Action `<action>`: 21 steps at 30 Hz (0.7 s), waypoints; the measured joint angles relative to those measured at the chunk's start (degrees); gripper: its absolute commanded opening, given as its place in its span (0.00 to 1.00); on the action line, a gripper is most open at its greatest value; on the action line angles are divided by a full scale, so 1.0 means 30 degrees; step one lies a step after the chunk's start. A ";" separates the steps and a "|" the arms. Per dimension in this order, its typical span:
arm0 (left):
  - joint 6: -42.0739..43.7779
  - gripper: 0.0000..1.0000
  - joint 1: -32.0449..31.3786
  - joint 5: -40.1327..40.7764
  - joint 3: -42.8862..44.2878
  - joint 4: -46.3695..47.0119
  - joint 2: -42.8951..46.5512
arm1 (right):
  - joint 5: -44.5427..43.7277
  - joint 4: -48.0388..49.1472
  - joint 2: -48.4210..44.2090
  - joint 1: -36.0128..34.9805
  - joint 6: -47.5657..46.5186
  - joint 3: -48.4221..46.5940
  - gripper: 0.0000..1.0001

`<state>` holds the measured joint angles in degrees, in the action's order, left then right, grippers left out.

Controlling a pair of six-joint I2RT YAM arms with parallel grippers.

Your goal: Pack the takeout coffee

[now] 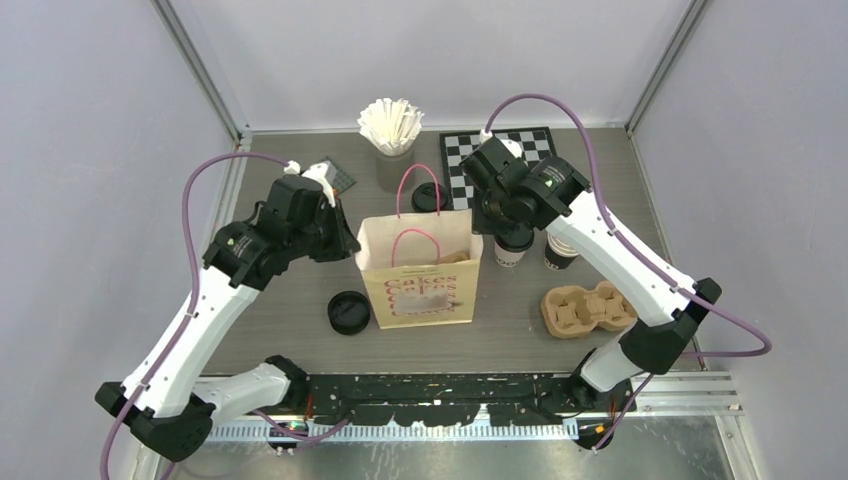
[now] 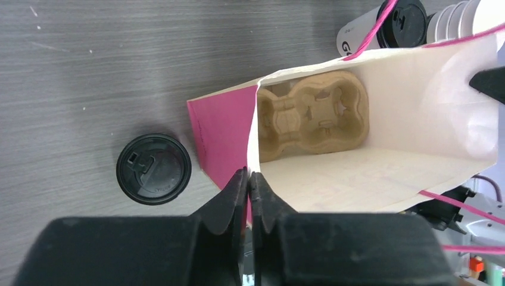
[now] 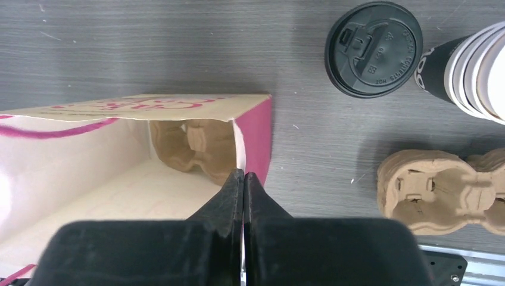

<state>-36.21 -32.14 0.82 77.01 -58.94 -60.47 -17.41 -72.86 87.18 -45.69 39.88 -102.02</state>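
Note:
The cream paper bag (image 1: 418, 272) with pink handles stands open in mid-table. My left gripper (image 1: 350, 243) is shut on its left rim (image 2: 249, 176). My right gripper (image 1: 487, 222) is shut on its right rim (image 3: 244, 174). A brown pulp carrier (image 2: 312, 116) lies on the bag's floor and also shows in the right wrist view (image 3: 193, 146). One loose black lid lies left of the bag (image 2: 153, 168). A black-lidded coffee cup (image 1: 513, 246) stands just right of it (image 3: 374, 49). A third lid (image 1: 427, 197) shows behind the bag.
A second pulp carrier (image 1: 588, 308) lies on the table to the right (image 3: 446, 190). A stack of empty cups (image 1: 562, 250) stands beside the right coffee cup (image 3: 470, 71). A holder of white paper sticks (image 1: 392, 125) and a checkerboard (image 1: 500, 150) are at the back.

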 measured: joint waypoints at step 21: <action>-0.2448 0.00 0.0058 -0.1902 -0.1464 0.0444 0.1668 | 0.1362 -0.3162 0.2208 0.0000 0.0743 -0.7759 0.00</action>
<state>-43.55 -31.97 -4.89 72.62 -57.60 -55.46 -13.32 -82.35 93.80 -45.69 42.11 -125.29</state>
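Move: At their fingers already: each hand sits at the middle of one side of the paper bag's rim, the bag's middle about 11 cm to the left hand's right and 10 cm to the right hand's left, level front to back and 11 cm below. A black lid lies 5 cm left of the left hand, 2 cm back. From the right hand, a lidded cup stands 10 cm ahead and 9 cm right, stacked cups 9 cm ahead and 20 cm right. Hoisting the bag by its right rim, the right hand goes up some 7 cm in a quick pull, shut fingers keeping their pinch, and sags a little before steadying. The left fingers close the last bit on the left rim; that hand draws back about 2 cm, dipping and coming up level again, and tilts about 10 degrees. ##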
